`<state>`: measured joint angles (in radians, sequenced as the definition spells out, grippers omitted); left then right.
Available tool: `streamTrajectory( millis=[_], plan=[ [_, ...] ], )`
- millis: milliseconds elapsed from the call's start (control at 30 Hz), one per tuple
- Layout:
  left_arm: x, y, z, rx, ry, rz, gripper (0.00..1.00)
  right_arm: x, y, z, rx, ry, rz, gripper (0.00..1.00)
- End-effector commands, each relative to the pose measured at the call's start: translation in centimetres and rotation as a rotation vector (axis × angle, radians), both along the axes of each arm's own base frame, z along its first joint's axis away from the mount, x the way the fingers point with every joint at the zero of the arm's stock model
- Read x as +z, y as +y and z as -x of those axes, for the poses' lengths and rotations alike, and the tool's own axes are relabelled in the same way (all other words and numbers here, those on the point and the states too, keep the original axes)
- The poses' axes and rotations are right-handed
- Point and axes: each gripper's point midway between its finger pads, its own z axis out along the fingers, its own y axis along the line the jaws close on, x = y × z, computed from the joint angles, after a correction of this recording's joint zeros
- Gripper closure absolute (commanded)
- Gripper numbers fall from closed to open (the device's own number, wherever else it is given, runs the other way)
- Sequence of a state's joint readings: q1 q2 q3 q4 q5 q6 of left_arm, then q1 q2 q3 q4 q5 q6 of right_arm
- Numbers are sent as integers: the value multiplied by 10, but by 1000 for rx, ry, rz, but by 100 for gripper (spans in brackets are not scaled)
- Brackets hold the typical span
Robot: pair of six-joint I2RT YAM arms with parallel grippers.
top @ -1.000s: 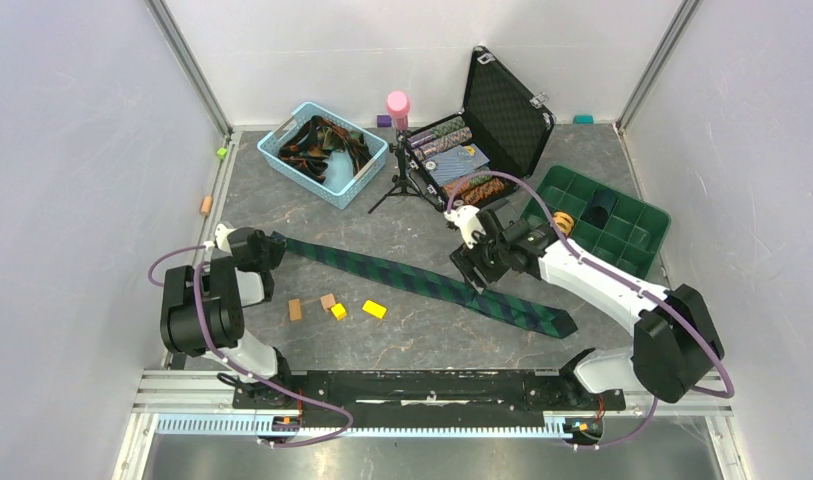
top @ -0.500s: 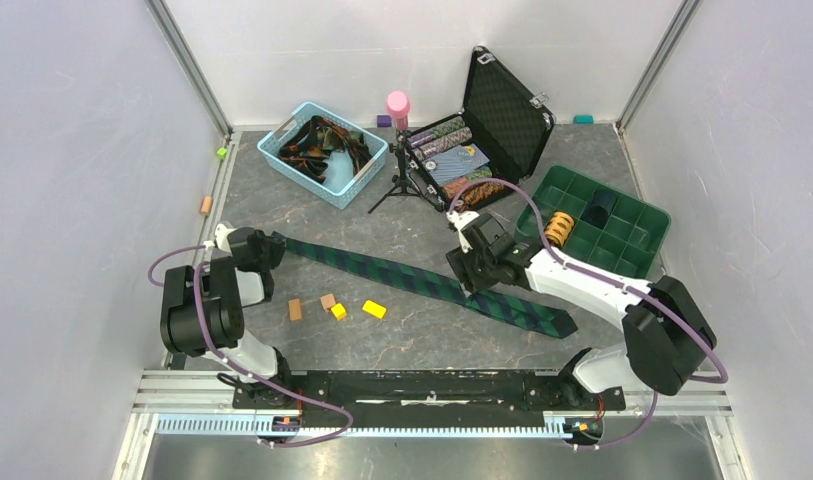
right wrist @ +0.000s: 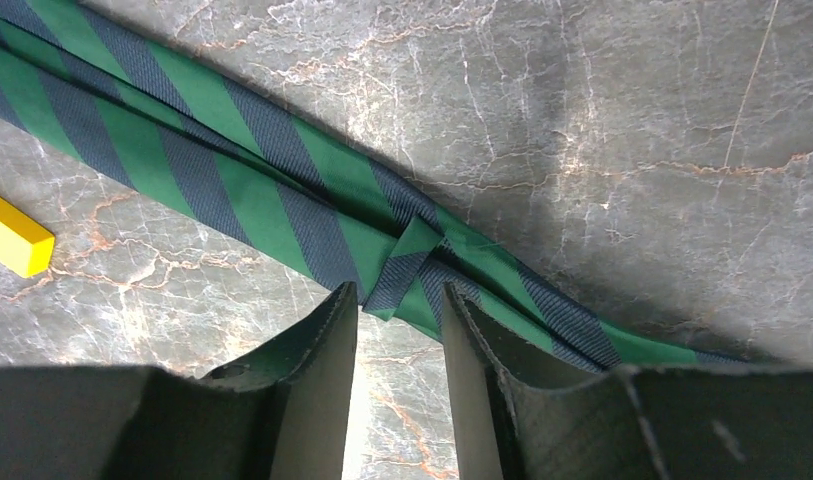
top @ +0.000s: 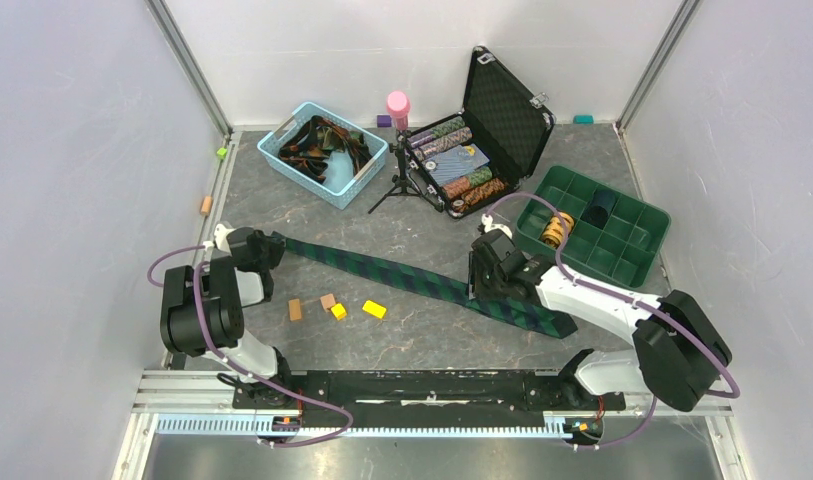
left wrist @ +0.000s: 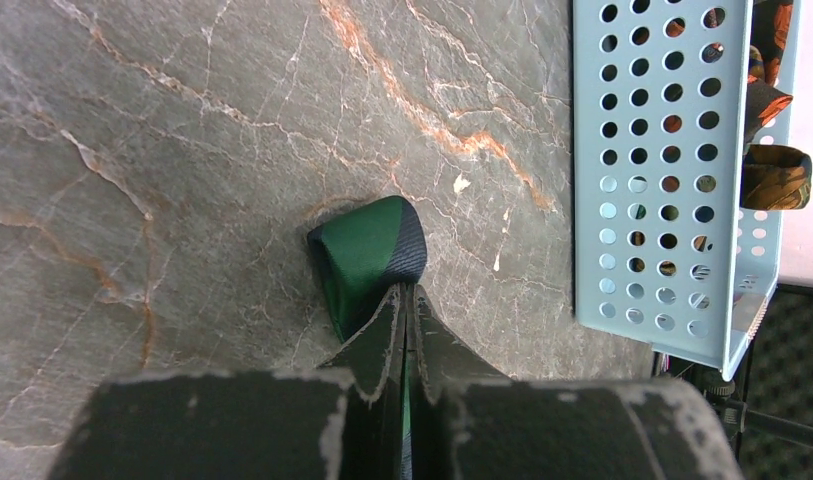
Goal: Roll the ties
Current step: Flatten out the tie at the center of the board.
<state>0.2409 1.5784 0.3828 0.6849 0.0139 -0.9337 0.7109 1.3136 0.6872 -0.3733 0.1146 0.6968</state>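
A long green-and-navy striped tie [top: 402, 277] lies diagonally across the table from left to lower right. My left gripper [top: 274, 245] is shut on its narrow left end; in the left wrist view the folded end [left wrist: 367, 250] sticks out past the closed tips of the left gripper [left wrist: 404, 295]. My right gripper [top: 479, 285] is down over the tie's right part. In the right wrist view the right gripper [right wrist: 399, 292] is open with a narrow gap, its tips at the near edge of the tie [right wrist: 232, 170], where a small fold sits between them.
A blue basket [top: 367, 170] with several other ties stands at the back left. A small tripod [top: 398, 185], an open black case [top: 502, 115] and a green tray [top: 632, 240] stand behind and right. Small orange and yellow blocks [top: 374, 309] lie near the tie.
My right gripper has moved down onto the tie, and its jaws have narrowed. The left gripper has held still on the narrow end.
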Motion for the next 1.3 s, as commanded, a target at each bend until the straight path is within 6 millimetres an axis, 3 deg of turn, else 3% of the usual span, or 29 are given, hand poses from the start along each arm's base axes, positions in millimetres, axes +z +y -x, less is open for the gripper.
streamTrajectory(
  millis=[0,367,567,633,767,967,1267],
  plan=[
    [13,4,-12,0,-60,-4,94,6,8,-10,-64,-30,-62,58],
    [14,6,-10,9,-83,10,85,-12,8,-7,-68,8,-56,60],
    [14,10,-6,39,-108,30,81,-22,1,-7,-83,13,-25,67],
    [15,11,-5,46,-117,35,80,-24,-3,-6,-91,10,-12,75],
    [17,11,-4,42,-134,37,78,-23,-13,-8,-131,-15,5,100],
    [41,2,-6,2,-288,40,65,-22,-48,-3,-211,3,98,100],
    [75,-18,-20,-64,-477,204,62,-11,-130,16,-452,36,327,100]
  ],
)
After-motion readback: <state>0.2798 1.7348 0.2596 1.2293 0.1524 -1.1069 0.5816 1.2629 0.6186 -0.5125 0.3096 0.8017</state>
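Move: The right hand's half-open fingers hover over the tie's cross loop, which is straight below by about 3 cm and perhaps 1 cm ahead; the tie's right end lies some 21 cm right and 6 back, the yellow block about 25 cm left and 3 back. The left fingers are shut on the tie's left end, right at their tips; the blue basket stands roughly 22 cm ahead and 10 right. From the left hand, the cross loop is about 48 cm right and 14 back. Down about 2.5 cm goes the right hand, its fingers shutting to pinch the tie's cross loop, then quickly about 8 cm to the right, dragging the tie along the board while turning some 20 degrees clockwise. The left hand opens its fingers a third of the way, letting go of the left end, then rises about 3 cm as its fingertips tip further down. ##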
